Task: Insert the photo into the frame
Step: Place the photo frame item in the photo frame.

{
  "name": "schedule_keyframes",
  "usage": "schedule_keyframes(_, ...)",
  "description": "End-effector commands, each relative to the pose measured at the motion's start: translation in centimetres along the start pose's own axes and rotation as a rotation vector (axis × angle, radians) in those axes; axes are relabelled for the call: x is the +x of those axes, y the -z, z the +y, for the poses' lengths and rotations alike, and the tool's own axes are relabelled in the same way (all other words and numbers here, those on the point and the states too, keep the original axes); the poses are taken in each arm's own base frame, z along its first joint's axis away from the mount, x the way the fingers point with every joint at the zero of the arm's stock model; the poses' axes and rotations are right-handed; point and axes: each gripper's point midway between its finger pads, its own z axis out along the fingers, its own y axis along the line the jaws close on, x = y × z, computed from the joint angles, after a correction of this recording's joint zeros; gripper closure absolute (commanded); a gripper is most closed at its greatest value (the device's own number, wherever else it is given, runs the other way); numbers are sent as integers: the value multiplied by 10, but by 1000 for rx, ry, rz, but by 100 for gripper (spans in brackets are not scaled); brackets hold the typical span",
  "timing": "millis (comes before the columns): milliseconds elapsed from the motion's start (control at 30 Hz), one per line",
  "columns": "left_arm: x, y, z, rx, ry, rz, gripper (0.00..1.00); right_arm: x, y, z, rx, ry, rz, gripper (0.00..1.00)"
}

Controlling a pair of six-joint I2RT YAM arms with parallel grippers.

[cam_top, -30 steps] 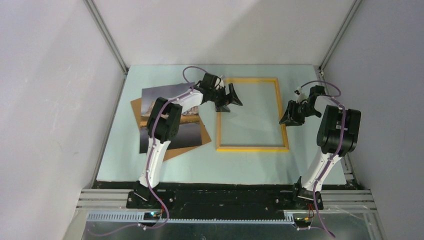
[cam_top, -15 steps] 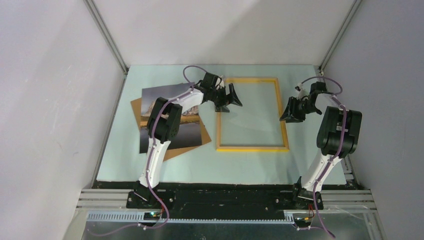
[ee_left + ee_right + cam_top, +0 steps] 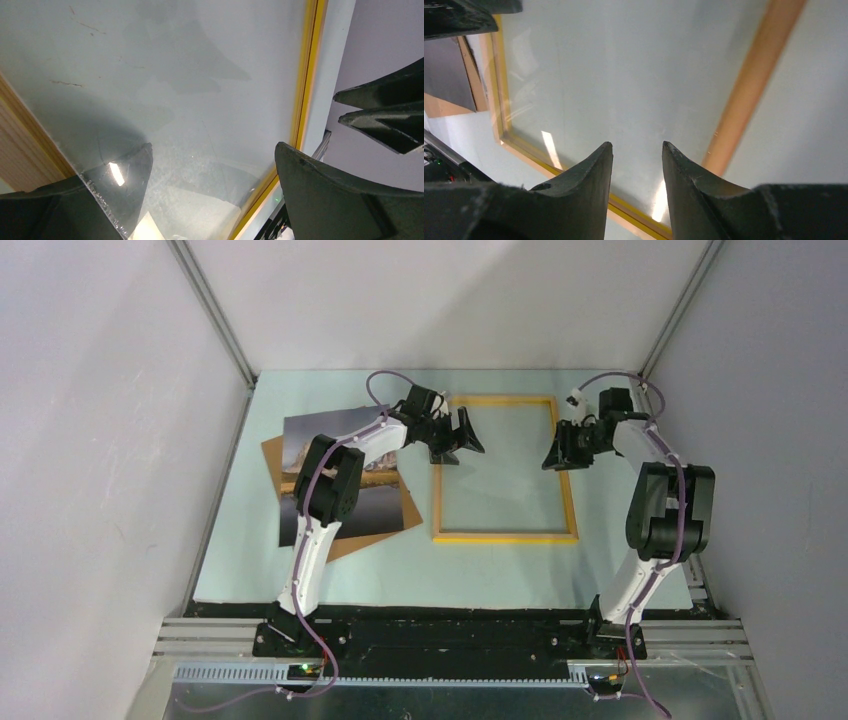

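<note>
The frame [image 3: 505,536] lies flat at mid table, yellow-orange edged, with a glossy pane inside it [image 3: 306,75] [image 3: 754,80]. To its left lies the photo [image 3: 380,505], a mountain and lake print, partly hidden under my left arm; in the right wrist view its dark corner [image 3: 446,70] shows. My left gripper [image 3: 462,443] [image 3: 214,150] stands wide open over the frame's upper left edge, holding nothing. My right gripper [image 3: 555,455] [image 3: 637,146] hovers over the frame's upper right edge, its jaws a small gap apart with nothing between them.
A brown backing board [image 3: 270,455] lies under the photo, sticking out at its left and bottom. Grey walls with metal posts close in the table on three sides. The arm bases sit on a black rail at the near edge.
My right gripper has swung away from me and leftward, from beside the frame's right edge to above it. The left arm, the frame and the photo have not moved.
</note>
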Motion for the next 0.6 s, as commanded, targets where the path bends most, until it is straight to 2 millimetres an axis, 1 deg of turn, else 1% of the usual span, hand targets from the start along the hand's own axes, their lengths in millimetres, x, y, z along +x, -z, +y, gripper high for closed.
schedule_keyframes(0,-3,5,1,-45,-40,-15,0,-29,-4,28,-17,143,-53,54)
schedule_keyframes(100,-4,6,0,-44,-42,-17,0,-30,-17,42,-33,183,-34,54)
schedule_keyframes(167,-3,6,1,-44,-41,-15,0,-28,-28,57,-53,213,-13,55)
schedule_keyframes(200,-3,5,1,-45,-41,-15,0,-27,-33,59,-57,217,-3,55)
schedule_keyframes(233,-3,6,0,-44,-41,-16,0,-27,-37,66,-65,234,1,55)
schedule_keyframes(267,-3,5,1,-45,-41,-15,0,-26,-42,67,-66,237,11,55)
schedule_keyframes(300,-2,5,1,-44,-40,-14,0,-27,-45,74,-73,252,13,55)
schedule_keyframes(367,-2,5,1,-44,-41,-13,0,-26,-53,80,-82,268,25,55)
schedule_keyframes(433,-1,5,2,-45,-39,-11,0,-23,-63,83,-88,270,46,55)
schedule_keyframes(467,-1,5,2,-45,-38,-10,0,-24,-65,85,-88,276,46,55)
schedule_keyframes(567,-1,6,2,-45,-40,-10,0,-20,-76,86,-88,281,69,55)
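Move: From the right hand, the middle of the clear sheet lies about 12 cm to the left, 1 cm back and some 6 cm below. The frame's right rail is roughly 4 cm to the right and 1 cm back. Its far rail, at the middle, lies about 12 cm left and 16 cm ahead. From the left hand, the sheet's middle is about 9 cm to the right, 4 cm back and 3 cm lower. Leftward in a shallow arc, the right hand sweeps some 10 cm from near the frame's right rail over the clear sheet, towards the sheet's middle and the still left hand. It rises about a centimetre on the way, then sinks roughly 2 cm while turning some 15 degrees counter-clockwise, its fingers staying about half open and clear of the sheet. ##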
